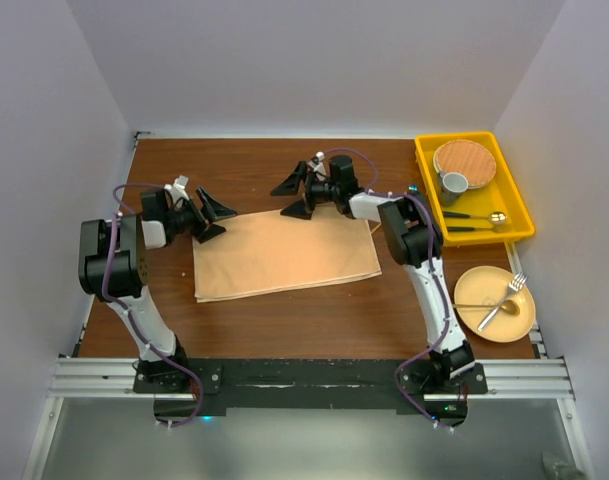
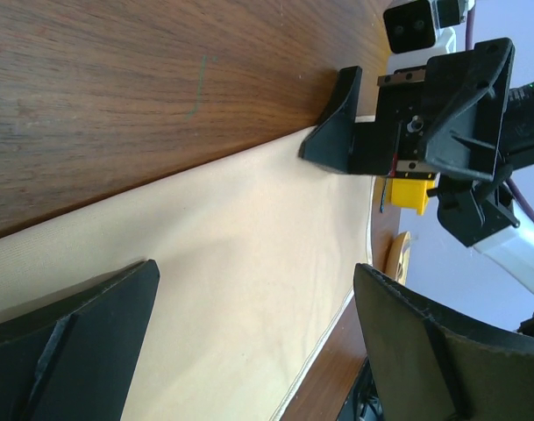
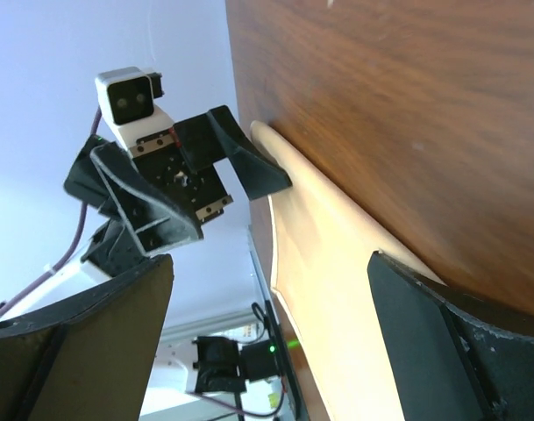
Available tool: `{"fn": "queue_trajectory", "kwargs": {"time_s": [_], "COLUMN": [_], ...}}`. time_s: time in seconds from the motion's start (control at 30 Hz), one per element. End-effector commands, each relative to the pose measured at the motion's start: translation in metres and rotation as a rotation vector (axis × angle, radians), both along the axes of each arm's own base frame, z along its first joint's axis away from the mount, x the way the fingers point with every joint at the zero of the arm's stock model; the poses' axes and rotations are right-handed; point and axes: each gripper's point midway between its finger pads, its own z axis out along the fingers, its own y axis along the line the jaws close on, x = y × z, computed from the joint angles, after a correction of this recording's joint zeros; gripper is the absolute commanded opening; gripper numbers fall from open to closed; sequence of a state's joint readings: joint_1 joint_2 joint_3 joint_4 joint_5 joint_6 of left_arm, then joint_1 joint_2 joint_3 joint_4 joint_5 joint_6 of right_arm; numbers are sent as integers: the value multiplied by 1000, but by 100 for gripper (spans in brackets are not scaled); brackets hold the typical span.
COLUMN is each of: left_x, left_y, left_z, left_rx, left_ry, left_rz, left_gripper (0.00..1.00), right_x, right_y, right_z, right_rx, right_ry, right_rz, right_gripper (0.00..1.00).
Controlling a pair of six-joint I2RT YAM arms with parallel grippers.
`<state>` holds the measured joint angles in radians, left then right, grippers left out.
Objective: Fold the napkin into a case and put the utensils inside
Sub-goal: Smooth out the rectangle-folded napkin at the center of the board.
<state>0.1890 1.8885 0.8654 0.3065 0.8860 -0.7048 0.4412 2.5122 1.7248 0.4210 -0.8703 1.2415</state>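
Note:
The peach napkin (image 1: 284,255) lies flat mid-table as a wide folded rectangle; a narrow case is not in view. My left gripper (image 1: 216,219) hovers open at its far-left corner, the cloth (image 2: 231,263) filling the space between its jaws (image 2: 258,342). Over the far edge my right gripper (image 1: 292,196) is open too, with the cloth (image 3: 337,263) under its right finger and nothing held (image 3: 267,333). A silver fork (image 1: 511,292) and a gold spoon (image 1: 489,306) rest on a yellow plate (image 1: 474,285) at the right. Dark-handled utensils (image 1: 474,216) lie in the tray.
A yellow tray (image 1: 525,205) at the back right holds a round wood-toned plate (image 1: 464,158) and a grey cup (image 1: 452,183). White walls close in the table on three sides. The arm bases sit on a rail at the near edge.

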Motion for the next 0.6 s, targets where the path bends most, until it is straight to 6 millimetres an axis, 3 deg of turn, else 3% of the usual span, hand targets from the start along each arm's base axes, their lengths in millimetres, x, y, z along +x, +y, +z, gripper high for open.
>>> {"fn": "queue_trajectory", "kwargs": {"time_s": [0.0,0.17,0.4,0.57], "left_x": [-3,3,9,10], "left_y": [19,22,24,25], "left_z": [-25,-25,-24,-25], "left_rx": [71,86,83,92], "left_ry": [66,60,60,59], "left_rz": [35,26,38,36], "left_gripper": [100,100,100,100], "right_x": [8,22,27,27], "right_y": [-43,-83,-151,-170], "right_z": [-12,-18,-45,-47], "right_rx": [-29,-46,-169,-193], "right_ry": [3,-12,-5,-27], "right_rz": [-16,-43,-72,-74], "right_gripper": [98,98,98,98]}}
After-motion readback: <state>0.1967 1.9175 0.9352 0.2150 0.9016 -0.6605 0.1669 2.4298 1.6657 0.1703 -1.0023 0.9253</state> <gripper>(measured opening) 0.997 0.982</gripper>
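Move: The napkin's far right corner lies about 24 cm to the right hand's right, roughly 1 cm farther out and some 4 cm lower; the napkin's middle is about 13 cm back and 2 cm right. A wooden-handled spoon lies some 32 cm right and 3 cm back. From the left hand, that corner is about 40 cm right and 5 cm ahead, the napkin's middle 17 cm right and 9 cm back, both some 4 cm down. With its lower finger still on the napkin's far edge, the right hand sweeps along that edge to its right, about 14 cm, drifting some 4 cm forward, towards the far right corner. It goes at a brisk, steady pace, fingers wide open and still pointing left. The left hand stays near the far left corner, open, its lower finger resting on the cloth. ##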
